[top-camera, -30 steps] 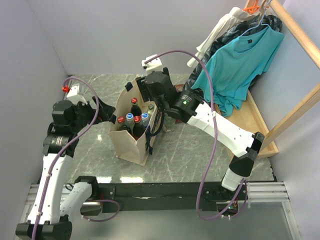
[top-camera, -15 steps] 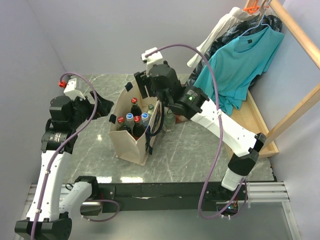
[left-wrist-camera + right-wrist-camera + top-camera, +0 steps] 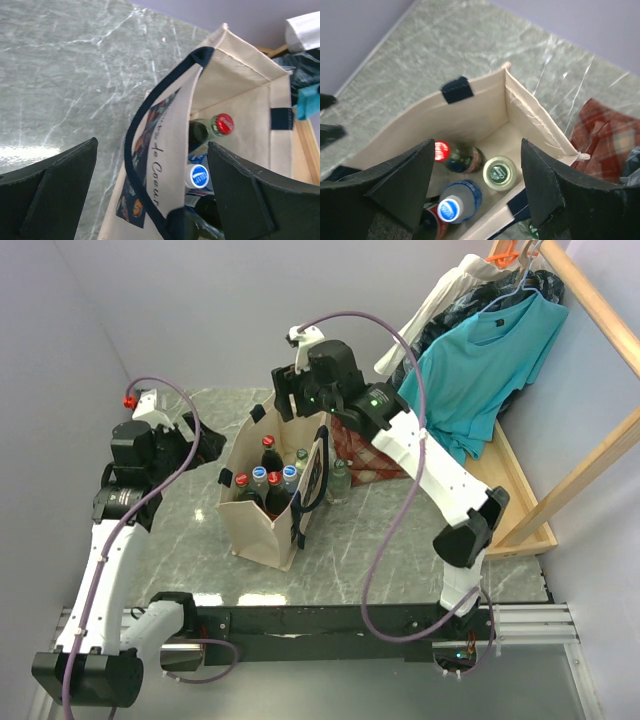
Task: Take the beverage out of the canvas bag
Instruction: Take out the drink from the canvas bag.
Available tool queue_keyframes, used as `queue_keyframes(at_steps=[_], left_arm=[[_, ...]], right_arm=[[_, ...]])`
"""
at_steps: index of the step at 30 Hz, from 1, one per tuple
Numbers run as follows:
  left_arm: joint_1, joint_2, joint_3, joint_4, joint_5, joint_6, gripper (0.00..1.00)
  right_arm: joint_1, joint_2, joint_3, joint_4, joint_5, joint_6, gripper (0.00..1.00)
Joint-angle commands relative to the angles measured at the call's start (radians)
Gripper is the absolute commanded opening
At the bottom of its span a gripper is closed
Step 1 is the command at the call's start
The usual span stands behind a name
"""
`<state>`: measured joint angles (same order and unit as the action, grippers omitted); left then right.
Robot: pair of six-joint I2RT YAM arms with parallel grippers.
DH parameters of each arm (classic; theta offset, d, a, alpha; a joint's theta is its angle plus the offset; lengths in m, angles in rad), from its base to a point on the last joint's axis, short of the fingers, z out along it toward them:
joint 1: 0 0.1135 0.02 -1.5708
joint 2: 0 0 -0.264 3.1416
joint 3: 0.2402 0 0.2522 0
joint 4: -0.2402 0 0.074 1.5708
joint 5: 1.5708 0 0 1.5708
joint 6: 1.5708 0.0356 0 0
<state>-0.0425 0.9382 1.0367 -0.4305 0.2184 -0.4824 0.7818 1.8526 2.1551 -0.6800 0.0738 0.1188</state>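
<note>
The beige canvas bag (image 3: 255, 535) stands open in the middle of the marble table, navy handles drooping. Inside it stand several beverage bottles: a red-capped one (image 3: 441, 150), a green-lidded one (image 3: 499, 173) and a blue-capped one (image 3: 449, 209). My right gripper (image 3: 477, 145) hovers open above the bag's far end (image 3: 295, 400), with nothing between its fingers. At the bag's left side my left gripper (image 3: 152, 185) is wide open (image 3: 205, 450), with the bag's printed wall (image 3: 170, 130) and handle beyond its fingertips, untouched. From there I also see a red cap (image 3: 222, 124) and a blue cap (image 3: 199, 176).
A green-capped bottle (image 3: 340, 478) stands on the table just right of the bag. Behind it lies a red plaid cloth (image 3: 372, 455). A wooden rack (image 3: 520, 510) with a teal shirt (image 3: 480, 370) and other clothes fills the right side.
My right gripper has moved toward the bag's far end, uncovering the bottle beside the bag. The left arm has shifted slightly and stays open.
</note>
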Motion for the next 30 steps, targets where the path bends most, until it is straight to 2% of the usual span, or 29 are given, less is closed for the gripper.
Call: queue_keyframes(at_steps=[1, 6, 12, 17, 22, 25, 30], left_arm=[[0.003, 0.024, 0.055, 0.035, -0.056, 0.033, 0.96], [0.007, 0.085, 0.074, 0.053, -0.04, 0.03, 0.96], [0.007, 0.1, 0.026, 0.122, 0.036, -0.028, 0.96], [-0.002, 0.099, 0.028, 0.118, 0.019, -0.012, 0.96], [-0.013, 0.083, 0.022, 0.102, 0.001, 0.004, 0.96], [-0.016, 0.076, 0.008, 0.11, -0.001, 0.004, 0.96], [-0.016, 0.071, -0.003, 0.114, 0.001, -0.001, 0.96]], right_arm=[[-0.035, 0.046, 0.064, -0.036, -0.135, 0.021, 0.75], [-0.058, 0.118, 0.107, -0.085, -0.158, 0.045, 0.73], [-0.062, 0.119, 0.069, -0.118, -0.117, 0.082, 0.73], [-0.064, 0.053, -0.07, -0.095, -0.082, 0.119, 0.73], [-0.064, 0.03, -0.126, -0.144, -0.042, 0.134, 0.72], [-0.064, 0.002, -0.172, -0.116, -0.009, 0.133, 0.72], [-0.064, 0.005, -0.147, -0.159, 0.072, 0.154, 0.72]])
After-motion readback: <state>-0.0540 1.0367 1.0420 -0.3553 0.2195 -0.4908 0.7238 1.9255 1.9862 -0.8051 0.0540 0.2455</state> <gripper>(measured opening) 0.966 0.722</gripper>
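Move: The green-capped drink in the bag stands below the right hand, about 28 cm down, 2 cm back and 3 cm to its right. The red-capped cola stands level ahead and 4 cm left of the right hand, and the nearer blue-capped bottle about 6 cm back, straight in line. The drink already outside the bag is 4 cm back and 10 cm right. From the left hand the green-capped drink lies 4 cm ahead, 18 cm right, 21 cm below. Lower the right gripper about 13 cm into the bag's mouth towards the green-capped drink, going slightly forward first, then easing back and some 3 cm to the right as you sink. Tip the fingers down about 20 degrees on the way and keep them open. Let the left hand ease a little forward beside the bag, fingers open. ##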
